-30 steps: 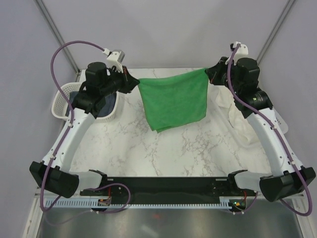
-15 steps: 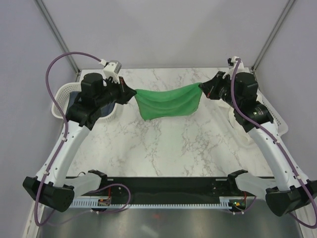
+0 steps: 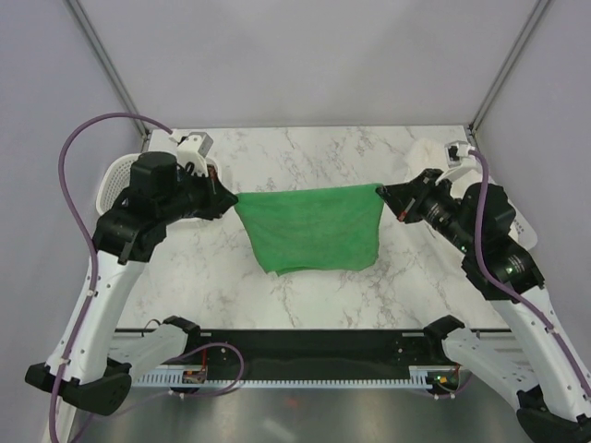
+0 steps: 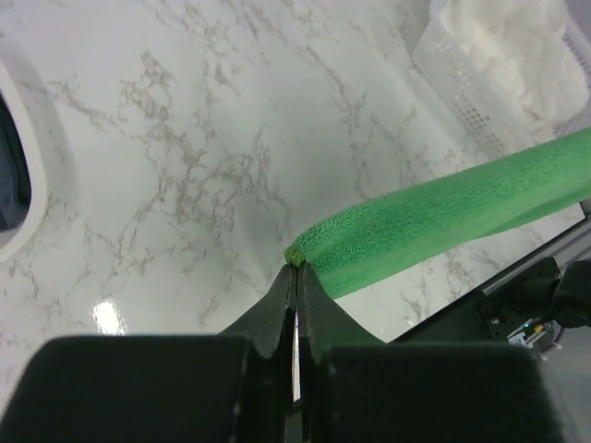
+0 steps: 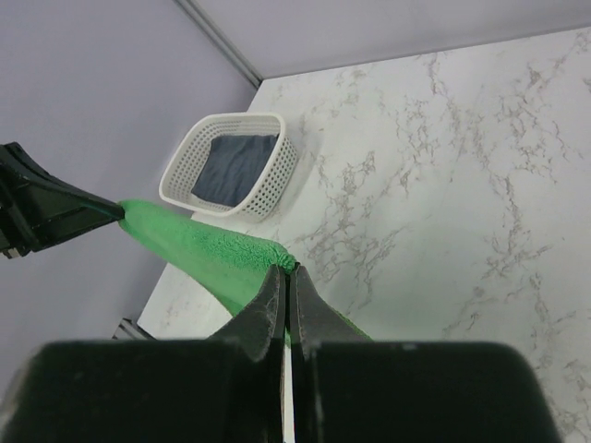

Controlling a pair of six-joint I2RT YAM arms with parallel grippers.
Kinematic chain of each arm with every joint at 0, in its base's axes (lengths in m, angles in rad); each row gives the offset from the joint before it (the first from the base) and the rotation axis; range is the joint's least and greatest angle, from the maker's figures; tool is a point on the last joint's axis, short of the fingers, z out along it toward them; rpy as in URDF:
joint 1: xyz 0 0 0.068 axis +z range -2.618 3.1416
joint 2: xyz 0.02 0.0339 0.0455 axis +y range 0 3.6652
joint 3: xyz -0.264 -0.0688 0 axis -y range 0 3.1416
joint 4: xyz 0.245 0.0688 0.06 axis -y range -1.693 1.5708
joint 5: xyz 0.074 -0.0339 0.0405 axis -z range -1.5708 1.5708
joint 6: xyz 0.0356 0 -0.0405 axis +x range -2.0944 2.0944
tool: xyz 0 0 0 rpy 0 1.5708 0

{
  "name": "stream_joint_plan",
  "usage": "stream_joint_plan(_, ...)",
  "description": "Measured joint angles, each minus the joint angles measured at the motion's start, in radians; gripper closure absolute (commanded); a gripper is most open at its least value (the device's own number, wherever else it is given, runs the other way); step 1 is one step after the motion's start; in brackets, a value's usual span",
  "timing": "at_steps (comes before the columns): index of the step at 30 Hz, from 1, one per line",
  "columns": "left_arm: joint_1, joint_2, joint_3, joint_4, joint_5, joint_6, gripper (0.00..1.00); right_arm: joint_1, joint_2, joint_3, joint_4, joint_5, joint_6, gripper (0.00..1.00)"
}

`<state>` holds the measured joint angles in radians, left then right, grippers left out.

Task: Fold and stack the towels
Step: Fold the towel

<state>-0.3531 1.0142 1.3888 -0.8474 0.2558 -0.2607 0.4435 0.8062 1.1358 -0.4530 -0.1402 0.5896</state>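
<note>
The bright green towel (image 3: pixel 314 229) hangs stretched in the air between my two grippers, above the middle of the marble table. My left gripper (image 3: pixel 231 197) is shut on its left top corner (image 4: pixel 297 254). My right gripper (image 3: pixel 383 191) is shut on its right top corner (image 5: pixel 288 265). The towel's lower edge hangs at or near the table; I cannot tell if it touches. The dark navy towel (image 5: pixel 234 167) lies in the left white basket (image 5: pixel 277 173). The white towel (image 4: pixel 517 41) lies bunched in the right white basket (image 4: pixel 462 92).
The left basket (image 3: pixel 115 180) stands at the table's left edge, behind my left arm. The right basket is mostly hidden behind my right arm in the top view. A black rail (image 3: pixel 305 346) runs along the near edge.
Both grippers have pulled the green towel nearer, towards the arm bases. The towel was already hanging stretched between them.
</note>
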Motion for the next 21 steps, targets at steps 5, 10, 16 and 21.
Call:
stream_joint_plan(5,-0.002,0.109,-0.003,-0.036,-0.084,-0.019,0.98,0.003,0.109,-0.026,0.040,0.084,0.009,1.00)
stream_joint_plan(10,0.026,0.471,0.075,0.031,-0.123,-0.028,0.98,-0.003,0.465,-0.025,0.163,0.169,-0.009,1.00)
stream_joint_plan(16,0.087,1.023,0.419,0.068,-0.122,-0.029,0.98,-0.100,0.946,0.153,0.247,0.136,-0.034,1.00)
stream_joint_plan(21,0.114,1.300,0.765,0.077,-0.089,-0.029,0.87,-0.200,1.277,0.452,0.302,0.041,-0.038,0.98)
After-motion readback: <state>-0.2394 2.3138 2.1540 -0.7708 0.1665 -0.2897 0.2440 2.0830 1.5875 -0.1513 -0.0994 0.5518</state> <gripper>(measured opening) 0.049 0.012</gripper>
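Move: The left hand holds one corner of the green towel; the bare table it is bound for lies about 30 cm ahead, 2 cm to the right and some 33 cm below. The basket with the dark towel is about 20 cm ahead of that hand, 26 cm left, 30 cm down. For the right hand, holding the other corner, its spot is about 31 cm ahead, 1 cm left, 36 cm below; the basket of white towels is about 19 cm ahead, 31 cm right, 33 cm down. Both grippers keep their pinch on the towel's two upper corners and swing it in a fast sweep forward and down towards the far table: each hand goes about 30 cm out and some 25 cm down, the drop steepest midway and easing off into nearly level forward travel. The fingers tip downward by roughly 25 degrees, and the hands draw slightly together. ##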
